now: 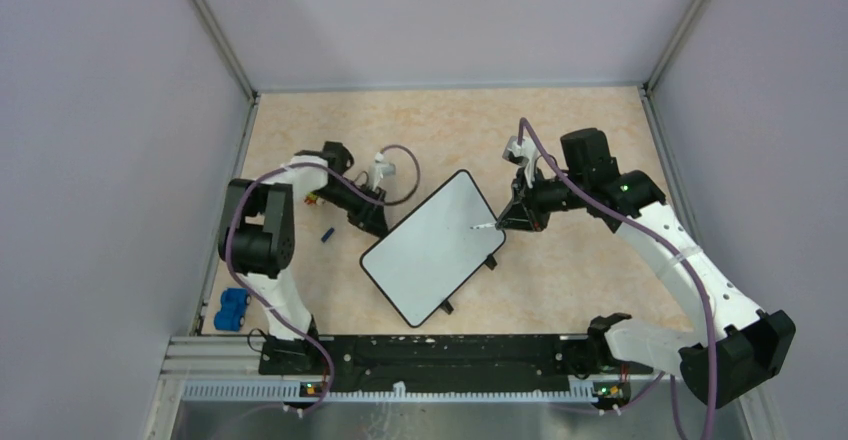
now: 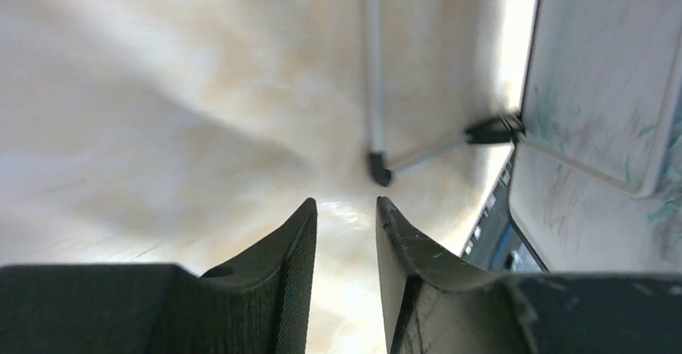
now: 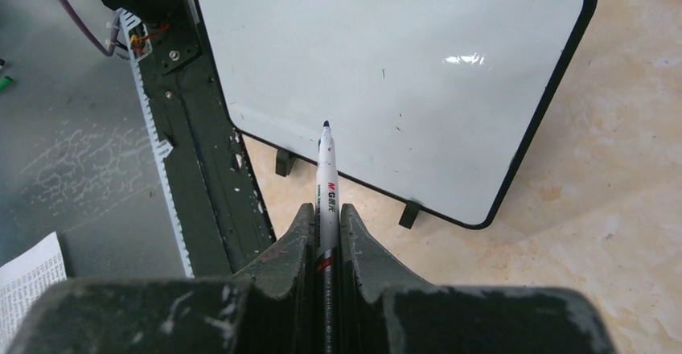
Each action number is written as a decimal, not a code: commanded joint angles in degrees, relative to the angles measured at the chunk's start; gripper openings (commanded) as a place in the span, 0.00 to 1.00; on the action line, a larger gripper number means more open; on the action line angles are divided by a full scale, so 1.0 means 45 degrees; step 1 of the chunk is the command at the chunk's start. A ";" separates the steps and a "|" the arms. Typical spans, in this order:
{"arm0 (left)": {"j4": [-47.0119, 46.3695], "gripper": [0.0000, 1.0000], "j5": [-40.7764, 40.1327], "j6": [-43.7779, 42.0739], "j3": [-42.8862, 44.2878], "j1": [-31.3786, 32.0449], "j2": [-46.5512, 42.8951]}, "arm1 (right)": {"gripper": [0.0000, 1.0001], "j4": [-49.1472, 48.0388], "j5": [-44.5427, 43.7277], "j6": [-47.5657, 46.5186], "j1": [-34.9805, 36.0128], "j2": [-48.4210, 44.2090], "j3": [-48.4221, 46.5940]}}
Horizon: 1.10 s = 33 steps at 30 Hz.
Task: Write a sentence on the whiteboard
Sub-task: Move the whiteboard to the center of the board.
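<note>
The whiteboard (image 1: 430, 250) lies tilted in the middle of the table, its white face blank; no sentence shows on it. My right gripper (image 1: 512, 222) is shut on a white marker (image 1: 483, 226) at the board's right edge. In the right wrist view the marker (image 3: 326, 169) runs out from between the shut jaws of that gripper (image 3: 326, 207), its dark tip over the whiteboard (image 3: 386, 72) near the edge with the feet. Whether the tip touches the board I cannot tell. My left gripper (image 1: 375, 225) is at the board's upper left edge. Its jaws (image 2: 346, 203) stand apart with only table between them.
A small blue cap (image 1: 326, 233) lies left of the board. A blue object (image 1: 232, 309) sits by the left arm's base. The black base rail (image 1: 430, 350) runs along the near edge. Cage posts and grey walls close in the table on three sides.
</note>
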<state>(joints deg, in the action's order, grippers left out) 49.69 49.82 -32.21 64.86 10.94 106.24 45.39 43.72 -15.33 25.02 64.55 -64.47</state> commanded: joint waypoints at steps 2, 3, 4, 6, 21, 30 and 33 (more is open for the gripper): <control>-0.0715 0.42 -0.0074 0.1263 0.3113 -0.2531 -0.1630 | 0.00 -0.0233 -0.0161 0.0176 0.0004 -0.0214 -0.0518; -0.0355 0.43 0.0020 0.1025 0.3920 -0.2795 -0.1793 | 0.00 -0.0224 -0.0087 0.0269 -0.0135 -0.0223 -0.0591; 0.0213 0.45 0.0122 0.0575 0.4685 -0.2816 -0.1948 | 0.00 -0.0262 0.0030 0.0390 -0.0364 -0.0224 -0.0686; 0.1293 0.50 0.0247 -0.0514 0.5814 -0.2537 -0.2330 | 0.00 -0.0354 0.0522 0.0672 -0.1052 -0.0220 -0.0787; 0.2948 0.59 -0.5422 -0.4681 0.2440 0.9139 -0.5681 | 0.00 -0.1857 0.2148 0.2218 -0.4932 -0.0433 -0.0267; 0.0499 0.59 -0.7290 -0.4448 0.1001 1.2672 -0.4303 | 0.00 -0.2314 0.2458 0.2435 -0.5295 -0.0619 0.0179; -0.0046 0.59 -0.7449 -0.4416 0.0778 1.3433 -0.3655 | 0.00 -0.2383 0.2563 0.2445 -0.5307 -0.0674 0.0309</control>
<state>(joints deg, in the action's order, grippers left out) 55.16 18.92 -52.25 69.08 68.12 87.26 37.39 53.23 -4.71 1.67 63.42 -64.07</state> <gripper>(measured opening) 0.590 0.080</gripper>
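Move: The whiteboard's middle lies about 10 cm right and 3 cm back of the left hand, some 3 cm lower. On it, the near clip sits about 12 cm right and 15 cm back of the left hand, and the far clip roughly 22 cm right and 5 cm back; the blue cap is level with the hand, 14 cm to its left. From the right hand, the whiteboard's middle is about 13 cm left, 3 cm ahead and 21 cm below. Lift the left gripper away from the whiteboard's left edge in a high arc, first forward, left and up about 20 cm, then right and back across the board, sinking above its near end by the near clip. Roll the wrist some 80 degrees clockwise, point the fingers more steeply down and open them wider. Keep the marker gripped in the right hand and draw it off forward and right, about 10 cm. ##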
